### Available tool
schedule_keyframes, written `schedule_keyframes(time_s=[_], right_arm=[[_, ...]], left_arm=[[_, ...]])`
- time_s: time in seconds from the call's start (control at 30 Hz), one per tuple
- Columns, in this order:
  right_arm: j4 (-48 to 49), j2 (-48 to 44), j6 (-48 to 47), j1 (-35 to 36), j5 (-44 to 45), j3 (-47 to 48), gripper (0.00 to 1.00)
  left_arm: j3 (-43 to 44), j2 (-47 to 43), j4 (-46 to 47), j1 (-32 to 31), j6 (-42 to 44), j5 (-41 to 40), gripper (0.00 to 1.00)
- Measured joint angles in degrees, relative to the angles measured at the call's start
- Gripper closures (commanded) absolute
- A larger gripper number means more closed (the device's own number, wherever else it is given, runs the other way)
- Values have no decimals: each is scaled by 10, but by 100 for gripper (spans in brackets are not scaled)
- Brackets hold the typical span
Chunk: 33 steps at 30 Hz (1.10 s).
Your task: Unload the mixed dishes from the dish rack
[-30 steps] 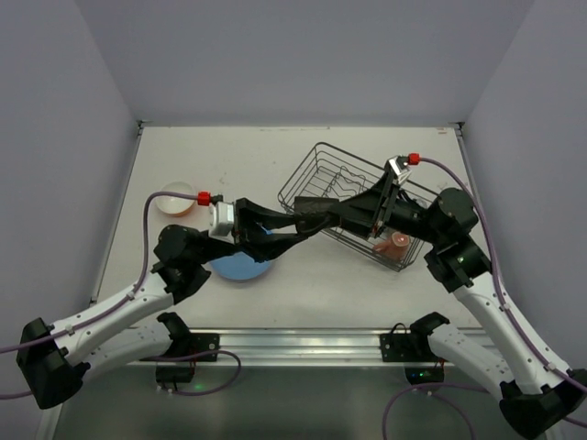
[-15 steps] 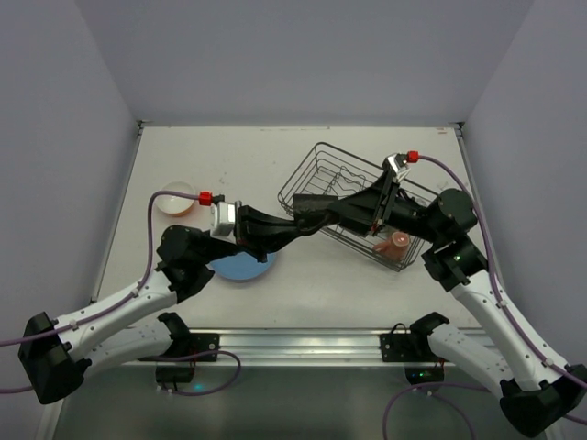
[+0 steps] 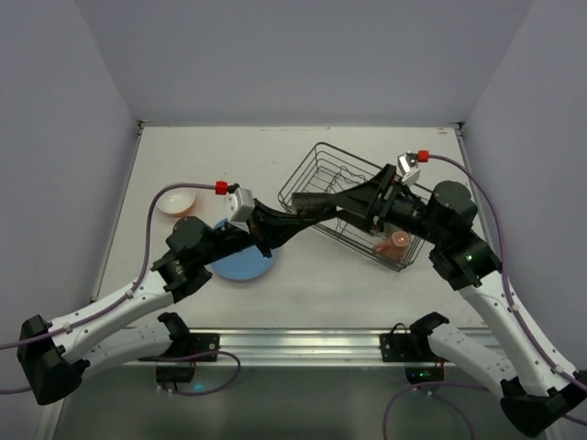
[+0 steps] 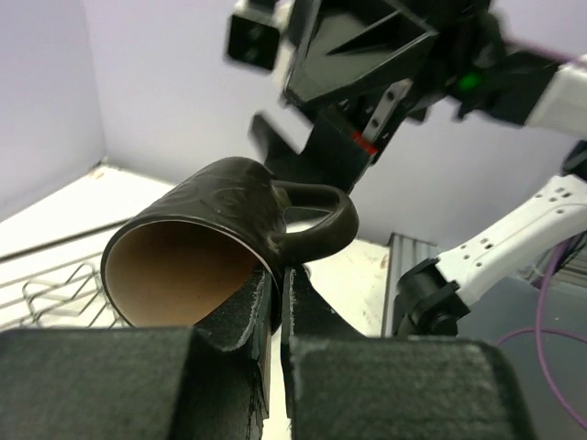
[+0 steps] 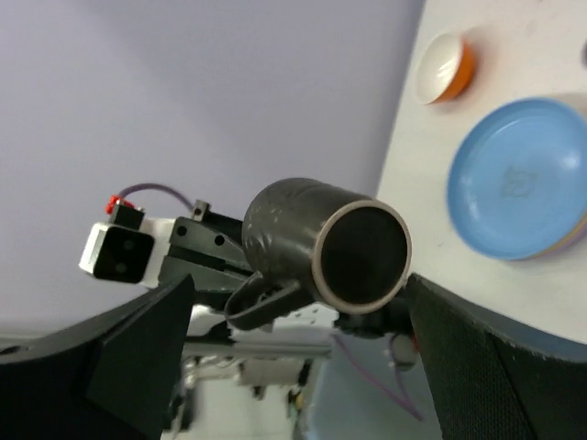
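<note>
A dark brown mug point(image 4: 220, 238) hangs in the air over the table, lying on its side, its mouth toward the left wrist camera point(image 5: 321, 243). My left gripper point(image 4: 278, 275) is shut on the mug's wall beside the handle, one finger inside the rim. My right gripper point(image 5: 301, 284) stands wide open, its fingers either side of the mug and clear of it. From above, the two grippers meet at the mug point(image 3: 316, 208), near the left end of the black wire dish rack point(image 3: 321, 165). A pink mug point(image 3: 396, 242) lies in the rack's near right end.
On the table left of the rack lie a light blue plate point(image 3: 240, 264) and an orange bowl with a white inside point(image 3: 176, 200). Both also show in the right wrist view, the plate point(image 5: 518, 179) and the bowl point(image 5: 445, 66). Walls close the table on three sides.
My left gripper has shut on the brown mug. My right gripper has opened off it and drawn back a little to the right. The left wrist has shifted right.
</note>
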Motion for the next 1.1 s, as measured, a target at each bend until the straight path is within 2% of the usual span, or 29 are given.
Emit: schedule_keyframes(time_s=[0.2, 0.33, 0.43, 0.6, 0.77, 0.93, 1.1], right_arm=[[-167, -36, -163, -2, 209, 75, 1], [-265, -87, -271, -3, 349, 91, 1], [-321, -100, -336, -3, 417, 113, 1], [-384, -83, -396, -3, 465, 139, 1], [-416, -82, -419, -3, 477, 138, 1], [-429, -85, -431, -3, 485, 137, 1], [-435, -87, -436, -3, 486, 126, 1]], left_arm=[[74, 17, -200, 0, 21, -65, 100], [158, 94, -355, 0, 18, -110, 100], [211, 171, -464, -2, 13, -152, 100], [258, 276, -605, -15, 14, -213, 100], [305, 364, -700, -54, 14, -260, 100], [356, 455, -737, -103, 15, -301, 100], [380, 507, -766, -126, 18, -318, 100]])
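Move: The left gripper holds the black mug on its side; the bare patch of table for it lies some 36 cm below and about 3 cm ahead. The blue plate on its stack stands 12 cm ahead and 15 cm left, the rack's middle 22 cm ahead and 17 cm right, both about 34 cm lower. From the empty right gripper, the pink mug is roughly 11 cm ahead, 17 cm right and 34 cm below, with the speckled cup 7 cm beyond and 4 cm left of it. Swing the left gripper down about 29 cm to the bare table between plate stack and rack, bowing forward first and then partly back; keep the pinch by the handle and turn the fingers some 90 degrees, from pointing right to pointing down. Meanwhile draw the already open right gripper away to the right, about 17 cm and then slightly down, towards the rack's mugs, rolling its left side down and turning it clockwise. ##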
